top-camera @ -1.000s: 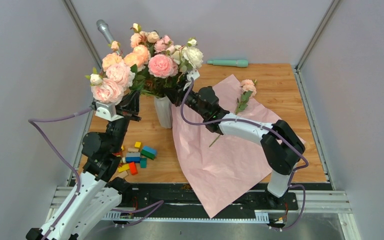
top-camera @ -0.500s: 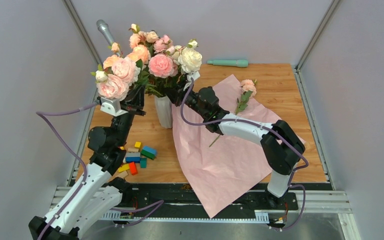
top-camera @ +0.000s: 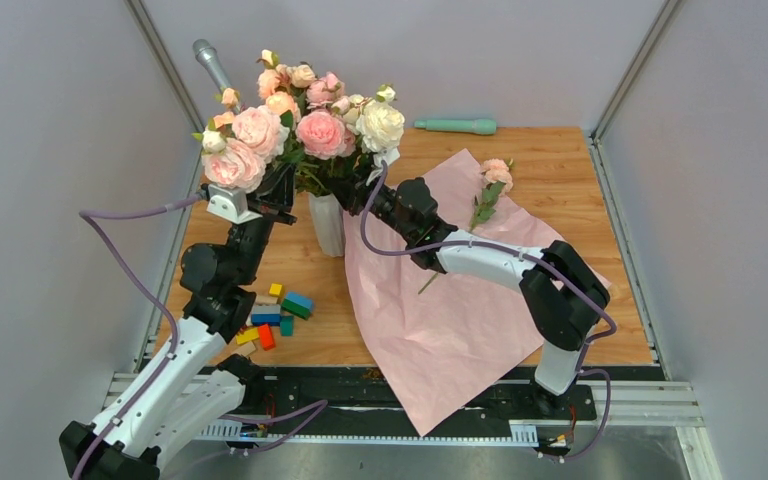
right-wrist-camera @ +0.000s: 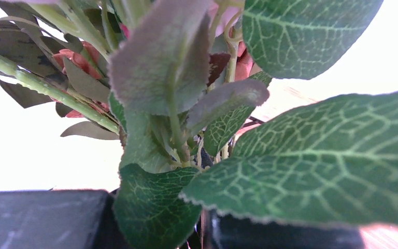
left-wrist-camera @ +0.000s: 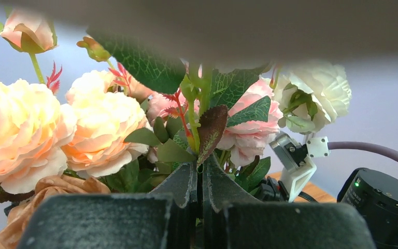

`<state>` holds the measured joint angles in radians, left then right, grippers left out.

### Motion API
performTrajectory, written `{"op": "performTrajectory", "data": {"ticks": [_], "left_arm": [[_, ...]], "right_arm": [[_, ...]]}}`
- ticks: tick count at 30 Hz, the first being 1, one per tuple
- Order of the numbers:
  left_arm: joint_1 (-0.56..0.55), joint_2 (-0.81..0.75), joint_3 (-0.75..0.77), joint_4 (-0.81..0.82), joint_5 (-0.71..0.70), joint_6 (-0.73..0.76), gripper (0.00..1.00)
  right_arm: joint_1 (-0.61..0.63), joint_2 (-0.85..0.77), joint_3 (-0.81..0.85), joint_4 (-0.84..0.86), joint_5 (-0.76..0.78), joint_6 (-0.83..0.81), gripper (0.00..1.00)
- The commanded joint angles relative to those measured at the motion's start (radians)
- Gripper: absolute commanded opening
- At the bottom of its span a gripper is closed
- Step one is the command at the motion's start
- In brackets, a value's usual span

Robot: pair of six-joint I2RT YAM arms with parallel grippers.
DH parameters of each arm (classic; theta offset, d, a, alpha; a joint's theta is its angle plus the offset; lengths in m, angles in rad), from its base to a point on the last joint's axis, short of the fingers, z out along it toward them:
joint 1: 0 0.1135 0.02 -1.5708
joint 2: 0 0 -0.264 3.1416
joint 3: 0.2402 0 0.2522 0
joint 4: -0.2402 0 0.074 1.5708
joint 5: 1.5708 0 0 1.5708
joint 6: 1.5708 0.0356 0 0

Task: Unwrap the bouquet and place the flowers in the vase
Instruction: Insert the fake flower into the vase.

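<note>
The white ribbed vase (top-camera: 327, 225) stands on the table with pink, peach and white blooms (top-camera: 325, 130) above it. My right gripper (top-camera: 357, 195) sits at the vase's neck, shut on their stems; leaves (right-wrist-camera: 300, 166) cover most of its wrist view, and its jaws (right-wrist-camera: 203, 220) are almost together. My left gripper (top-camera: 278, 190) (left-wrist-camera: 199, 168) is raised left of the vase, shut on a stem of pale pink and peach blooms (top-camera: 245, 150), which touch the bunch. The bouquet's pink paper (top-camera: 440, 320) lies unfolded. One small pale pink rose (top-camera: 495, 175) rests on it.
Coloured toy blocks (top-camera: 275, 315) lie in front of the vase on the left. A green cylinder (top-camera: 455, 126) lies at the back edge, and a grey microphone-like rod (top-camera: 210, 62) leans in the back left corner. Grey walls close both sides.
My left arm has carried its blooms right and up until they meet the bunch over the vase. The right arm has stayed almost still at the vase's neck.
</note>
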<state>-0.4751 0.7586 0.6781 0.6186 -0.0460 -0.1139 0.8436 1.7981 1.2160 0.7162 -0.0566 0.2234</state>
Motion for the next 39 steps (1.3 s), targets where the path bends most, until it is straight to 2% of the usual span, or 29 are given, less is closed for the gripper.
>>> {"op": "performTrajectory", "data": {"ticks": [1,9,14,19,39], "left_arm": [[0.006,0.033,-0.011,-0.199,-0.031,-0.008,0.00],[0.006,0.038,0.037,-0.331,-0.055,-0.045,0.00],[0.006,0.069,0.222,-0.472,-0.040,-0.049,0.00],[0.006,0.097,0.308,-0.516,-0.040,-0.043,0.00],[0.006,0.154,0.155,-0.525,-0.029,-0.070,0.00]], "right_arm": [[0.031,-0.017,-0.015,0.000,-0.029,0.022,0.00],[0.037,-0.019,-0.019,-0.006,-0.023,0.019,0.00],[0.040,-0.020,-0.021,-0.009,-0.021,0.016,0.00],[0.042,-0.020,-0.019,-0.010,-0.020,0.016,0.00],[0.049,-0.013,-0.023,-0.018,-0.012,0.002,0.00]]}}
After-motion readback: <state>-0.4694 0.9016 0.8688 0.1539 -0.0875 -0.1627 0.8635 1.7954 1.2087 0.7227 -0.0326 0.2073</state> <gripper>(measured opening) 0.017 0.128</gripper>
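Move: The left hand, shut on the stem of the pink rose spray, has the vase mouth about 7 cm ahead, 6 cm to its right and 20 cm below. The pink rose in the bunch is roughly 9 cm ahead, 7 cm right and 4 cm higher; the white rose is some 13 cm ahead, 16 cm right and 5 cm higher. From the right hand, among the bunch's stems, the vase mouth is about 4 cm left, level fore and aft, and 6 cm below. The left fingers keep their pinch on the spray's stem and work it down towards the vase mouth, about 6 cm lower and 4 cm forward in all: a quick dip, a 2 cm lift, then down again, while the fingers tip some 20 degrees from pointing up towards level. The right hand stays closed among the bunch's stems, practically still. ##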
